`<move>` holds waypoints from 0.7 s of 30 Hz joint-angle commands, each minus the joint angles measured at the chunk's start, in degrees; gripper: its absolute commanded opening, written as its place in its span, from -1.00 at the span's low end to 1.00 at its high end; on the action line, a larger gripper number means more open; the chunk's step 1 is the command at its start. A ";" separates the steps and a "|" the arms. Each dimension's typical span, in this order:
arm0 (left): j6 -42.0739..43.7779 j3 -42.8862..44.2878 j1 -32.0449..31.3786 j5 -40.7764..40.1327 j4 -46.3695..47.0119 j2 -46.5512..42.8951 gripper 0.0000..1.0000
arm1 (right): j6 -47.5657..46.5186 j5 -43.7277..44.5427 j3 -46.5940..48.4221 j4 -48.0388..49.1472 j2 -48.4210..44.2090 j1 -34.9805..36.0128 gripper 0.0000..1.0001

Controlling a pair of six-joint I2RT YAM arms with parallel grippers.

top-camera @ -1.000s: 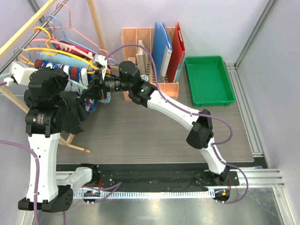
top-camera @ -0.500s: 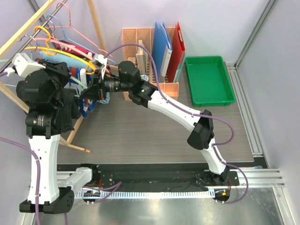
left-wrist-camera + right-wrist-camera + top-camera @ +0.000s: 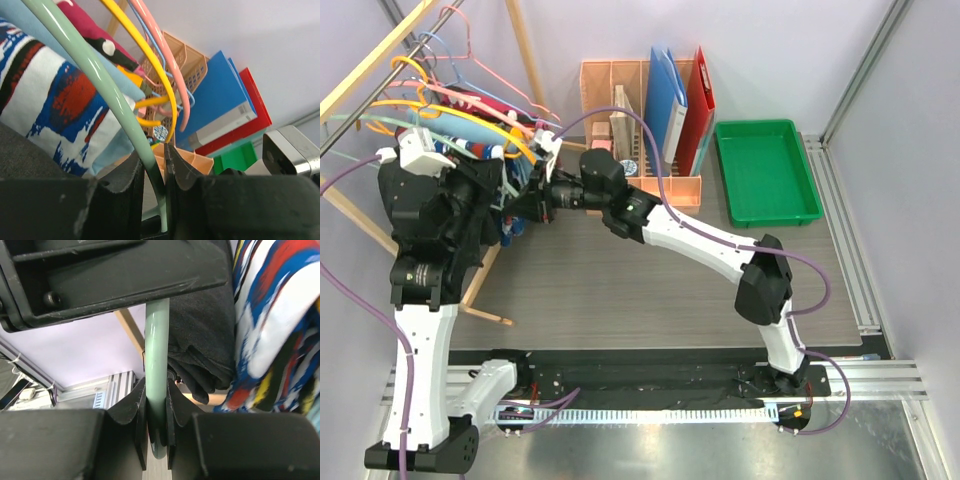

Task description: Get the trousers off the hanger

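Note:
A pale green hanger (image 3: pixel 157 340) is held off the rail, beside the others on the rack, and both grippers are on its bar. My right gripper (image 3: pixel 156 385) is shut on that bar, with the left gripper's black body just above it. My left gripper (image 3: pixel 154 150) has its jaws closed around the same green hanger (image 3: pixel 95 65). Black trousers (image 3: pixel 200 340) hang bunched beside the bar. Navy-white-red print trousers (image 3: pixel 280 315) hang right next to them, also visible in the left wrist view (image 3: pixel 60 100). Light blue cloth (image 3: pixel 107 75) lies behind the print. In the top view the two wrists meet at the rack's right end (image 3: pixel 520 195).
A wooden rack (image 3: pixel 380 50) carries yellow (image 3: pixel 450 112), pink and blue hangers. An orange file organiser (image 3: pixel 620 80) holds blue and red folders at the back. A green tray (image 3: pixel 765 170) sits at the back right.
My left arm has swung right and slightly down toward the rack, bringing its gripper onto the green hanger. The black cloth beside it has moved with it. The right gripper stays clamped.

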 commanded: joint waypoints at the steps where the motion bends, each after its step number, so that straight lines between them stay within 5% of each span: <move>1: 0.64 0.37 -2.23 14.26 3.96 -4.72 -0.99 | 1.02 7.37 -6.62 7.13 -6.98 0.25 -0.99; 7: -5.26 -0.24 -2.31 14.97 2.64 -6.22 -0.99 | 2.78 8.78 -18.31 10.57 -17.61 1.47 -0.99; 20: -21.96 -1.12 -2.23 11.19 2.03 -9.82 -0.99 | -2.23 15.80 -25.69 -8.94 -31.67 12.28 -0.99; 21: -22.49 -1.21 -2.31 11.02 1.85 -10.17 -0.86 | -2.05 16.33 -26.57 -8.95 -32.47 12.90 -0.99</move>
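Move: Both hands already hold the green hanger, the trousers hanging some 13 cm left, 4 cm back and 16 cm below the left hand, or roughly 16 cm left, 1 cm back and 10 cm below the right. The bare table's middle lies about 15 cm back, 20 cm right and 40 cm below the left hand, and 12 cm back, 17 cm right and 34 cm below the right. The patterned shirt hangs 6 cm ahead, 12 cm left and 12 cm below the left hand. Keeping their pinch on the green hanger, both hands draw it back and to the right together, away from the patterned shirt and the rack towards the open space over the table, the left going about 9 cm in all and the right some 11 cm, nearly level. On the way the left wrist rolls its left side down and swings clockwise, close to 20 degrees each, while the right turns only slightly clockwise. ##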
